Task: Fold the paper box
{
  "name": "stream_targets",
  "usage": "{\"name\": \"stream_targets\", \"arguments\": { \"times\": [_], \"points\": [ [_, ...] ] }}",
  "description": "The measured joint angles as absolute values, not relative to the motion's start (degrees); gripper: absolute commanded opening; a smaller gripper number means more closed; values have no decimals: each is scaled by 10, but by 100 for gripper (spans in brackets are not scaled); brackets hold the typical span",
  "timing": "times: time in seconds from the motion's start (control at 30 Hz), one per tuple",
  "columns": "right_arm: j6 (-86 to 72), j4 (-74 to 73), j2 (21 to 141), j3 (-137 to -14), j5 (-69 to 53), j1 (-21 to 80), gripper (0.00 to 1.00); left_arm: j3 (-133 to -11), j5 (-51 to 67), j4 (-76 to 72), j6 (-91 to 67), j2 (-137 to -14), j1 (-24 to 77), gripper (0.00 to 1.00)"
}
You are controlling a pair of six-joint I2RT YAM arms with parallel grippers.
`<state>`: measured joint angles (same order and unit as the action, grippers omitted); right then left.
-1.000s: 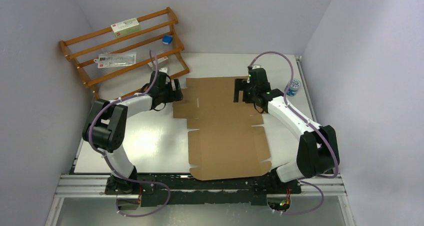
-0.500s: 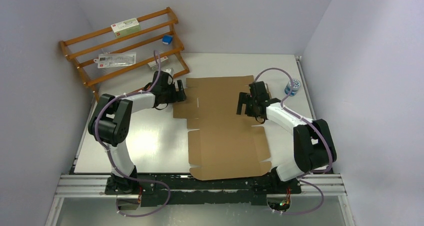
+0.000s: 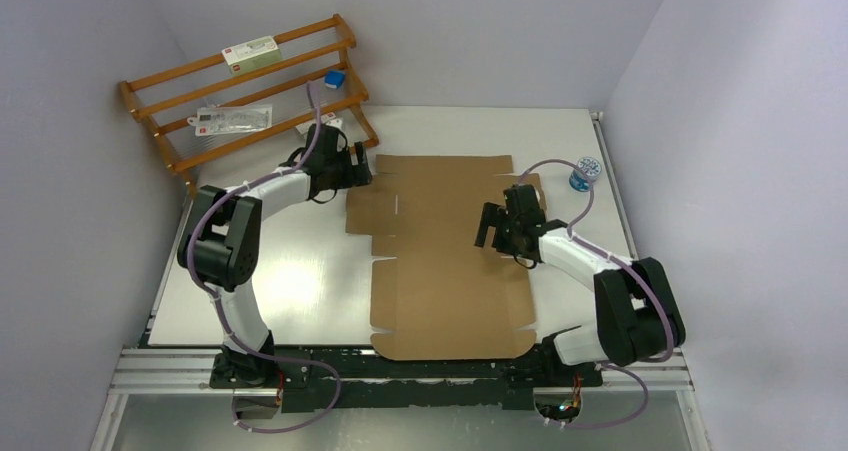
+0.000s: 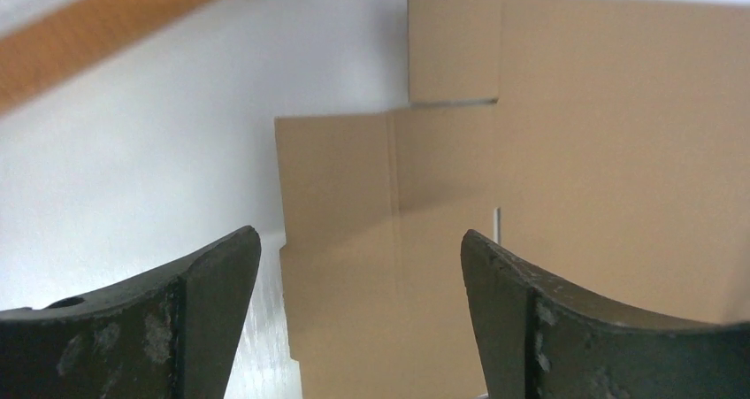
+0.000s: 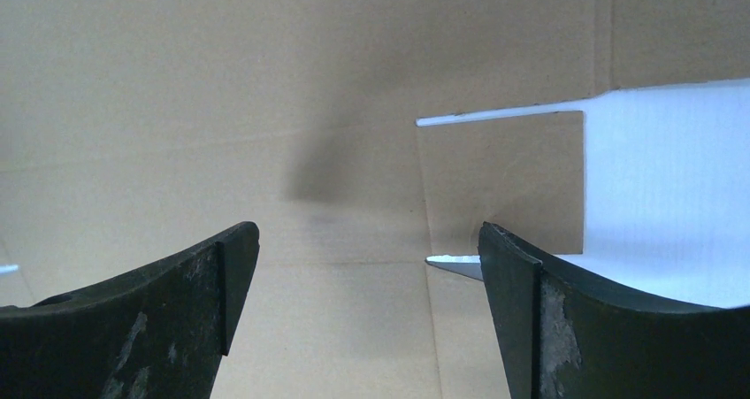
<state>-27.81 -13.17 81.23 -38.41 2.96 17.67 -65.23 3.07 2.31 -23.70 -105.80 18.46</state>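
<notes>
The paper box (image 3: 440, 251) is a large flat brown cardboard sheet with flaps and slits, lying on the white table. My left gripper (image 3: 362, 167) is open and empty at the sheet's far left corner; its wrist view shows the left flaps (image 4: 354, 204) between the fingers. My right gripper (image 3: 490, 229) is open and empty, low over the sheet's right side. Its wrist view shows bare cardboard (image 5: 336, 151) and a right side flap (image 5: 513, 187) with slits.
A wooden rack (image 3: 250, 91) with packets and a small blue block (image 3: 334, 78) stands at the back left, close behind the left gripper. A small blue and white roll (image 3: 584, 173) sits at the right, by the wall.
The right gripper has moved toward the near side along the sheet's right side. The left gripper has shifted slightly farther back. The sheet has turned a little, its near end shifting left.
</notes>
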Motion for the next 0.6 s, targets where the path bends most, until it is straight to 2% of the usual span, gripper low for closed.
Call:
{"name": "stream_targets", "arguments": {
  "times": [0.3, 0.6],
  "points": [
    [-277, -132, 737, -350, -14, 177, 100, -746, 31, 38, -214, -1079, 192, 88],
    [-235, -95, 794, -498, 6, 145, 100, -756, 66, -17, -201, -1124, 204, 85]
  ]
}}
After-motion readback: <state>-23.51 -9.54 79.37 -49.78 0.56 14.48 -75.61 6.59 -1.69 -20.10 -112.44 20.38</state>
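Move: The left hand hovers open over the paper box's left flap, whose middle is about 2 cm back, 2 cm right and 4 cm down; the far-left corner tab is roughly 8 cm ahead and 5 cm right, with the rack's end 14 cm ahead and 1 cm right. For the right hand, low over the board, the far-right corner tab is some 21 cm ahead and 4 cm right, the right flap 14 cm ahead and 8 cm right, and the small right tab 2 cm ahead and 5 cm right. The right hand, its open fingers pressed down on the flat box, drags back about 2 cm, then lifts off and sweeps up and forward towards the far-right corner tab, ending some 9 cm higher as its fingers tip up about 15 degrees. Meanwhile the left hand, already clear and wide open, rises and goes about 5 cm forward towards the far-left corner tab, then shifts some 4 cm right and starts to sink, turning slightly clockwise. ##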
